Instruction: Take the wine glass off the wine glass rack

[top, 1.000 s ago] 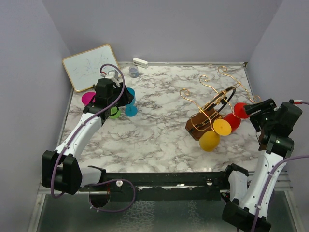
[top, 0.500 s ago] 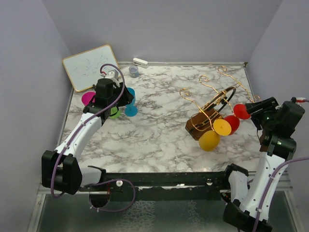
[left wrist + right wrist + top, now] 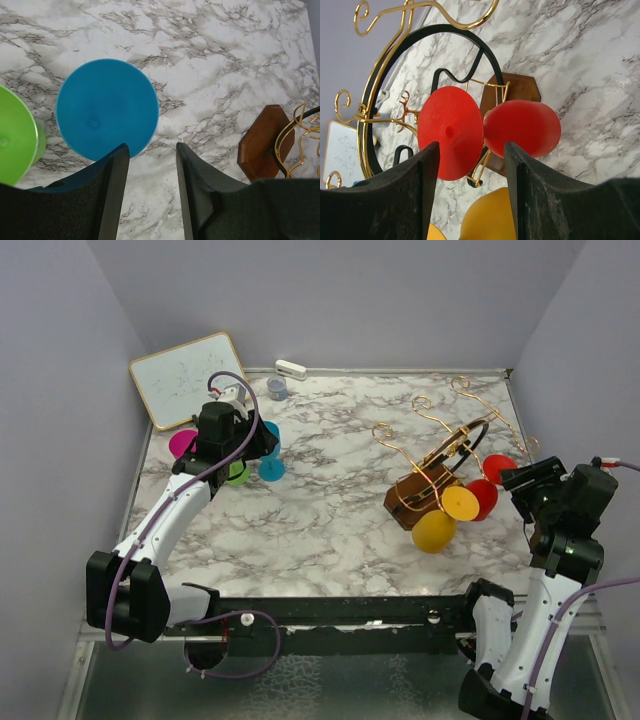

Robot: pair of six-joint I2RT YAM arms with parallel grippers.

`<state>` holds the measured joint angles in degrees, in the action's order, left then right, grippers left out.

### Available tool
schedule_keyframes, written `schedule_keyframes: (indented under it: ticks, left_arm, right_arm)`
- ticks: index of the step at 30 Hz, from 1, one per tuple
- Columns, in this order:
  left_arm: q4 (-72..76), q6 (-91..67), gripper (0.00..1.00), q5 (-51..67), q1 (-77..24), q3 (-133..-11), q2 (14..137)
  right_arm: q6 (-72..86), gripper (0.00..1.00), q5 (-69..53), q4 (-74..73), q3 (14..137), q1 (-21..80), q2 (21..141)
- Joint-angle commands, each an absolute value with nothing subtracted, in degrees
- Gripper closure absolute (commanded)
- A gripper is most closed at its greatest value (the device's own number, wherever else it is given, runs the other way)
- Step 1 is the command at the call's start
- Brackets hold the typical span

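Note:
The wine glass rack point(image 3: 420, 494), a brown wooden block with gold wire arms and a black ring, stands upright on the table. A red wine glass point(image 3: 490, 483) hangs in its wires beside a yellow one point(image 3: 445, 517). In the right wrist view the red foot point(image 3: 451, 132) and red bowl point(image 3: 522, 127) face me. My right gripper point(image 3: 522, 480) point(image 3: 471, 145) is open just short of the red glass, holding nothing. My left gripper point(image 3: 262, 447) point(image 3: 151, 147) stands open over bare marble, next to a blue glass point(image 3: 107, 107).
A green glass point(image 3: 15, 135) and a pink one point(image 3: 182, 445) stand by the blue one at the left. A whiteboard point(image 3: 187, 378), a white eraser point(image 3: 291, 369) and a small grey cup point(image 3: 277, 388) sit along the back edge. Walls close in both sides.
My right gripper has moved a little toward the front and left, close to the red glass's foot, its jaws narrowing slightly. The red glass stayed on the rack. The left arm has not moved.

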<state>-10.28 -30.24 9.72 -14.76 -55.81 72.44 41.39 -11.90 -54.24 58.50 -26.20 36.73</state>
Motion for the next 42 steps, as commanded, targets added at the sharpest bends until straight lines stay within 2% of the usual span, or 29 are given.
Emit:
schedule_keyframes:
  ticks: [1,7,11,14,19,23,30,35,42]
  left_arm:
    - [-8.2,-30.9,0.55,11.5,-15.2,-55.9,71.5]
    - [-8.0,-31.1,0.55,12.0,-15.7,-55.8,71.8]
    - [-7.9,-31.0,0.55,12.0,-15.8,-55.9,71.8]
    - [-8.1,-30.9,0.55,11.8,-15.8,-55.8,71.9]
    - [-8.1,-31.0,0.55,12.1,-15.8,-55.9,72.3]
    - [-8.2,-31.0,0.55,12.2,-15.7,-56.1,72.4]
    - [-8.2,-31.2,0.55,12.5,-15.8,-56.1,72.6]
    - [-8.1,-31.3,0.55,12.5,-15.8,-56.1,72.7]
    - [-8.1,-31.5,0.55,12.8,-15.8,-56.1,73.0]
  right_arm:
    - [42.4,0.46,-11.4,-54.5,57.3,-25.8,35.2]
    - [43.1,0.47,-11.6,-52.8,57.1,-25.8,34.5]
    - [43.3,0.53,-12.1,-51.9,57.4,-25.8,34.6]
    - [43.5,0.61,-13.3,-50.8,56.6,-25.7,34.5]
    - [43.9,0.66,-13.6,-50.4,56.8,-25.8,34.5]
    - [44.2,0.75,-13.4,-50.5,57.6,-25.8,34.7]
    - [44.9,0.85,-12.7,-51.2,58.9,-25.8,34.5]
    - [45.7,0.98,-11.9,-51.7,59.8,-25.8,34.4]
    - [48.6,0.99,-10.2,-52.7,60.2,-25.7,33.8]
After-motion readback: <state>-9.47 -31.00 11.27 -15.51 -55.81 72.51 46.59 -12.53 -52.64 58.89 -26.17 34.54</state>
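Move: The red wine glass hangs from the rack with the right rim of its foot already between the right hand's open fingers; its middle is about 3 cm ahead, 1 cm left and 7 cm below. The yellow wine glass hangs some 8 cm to the hand's left, 3 cm nearer and 8 cm lower; the rack's wooden base is 11 cm ahead, 10 cm left and 22 cm down. From the left hand, the red glass lies about 36 cm right, 9 cm nearer, slightly lower. The red glass's foot gets pinched at its near right rim, one finger above and one below: the right hand first eases less than 1 cm down and back, holds roughly there while its fingers close from half open to almost shut, then rises about 2 cm at the end, tipping up roughly 5 degrees with the rim in its grip. ##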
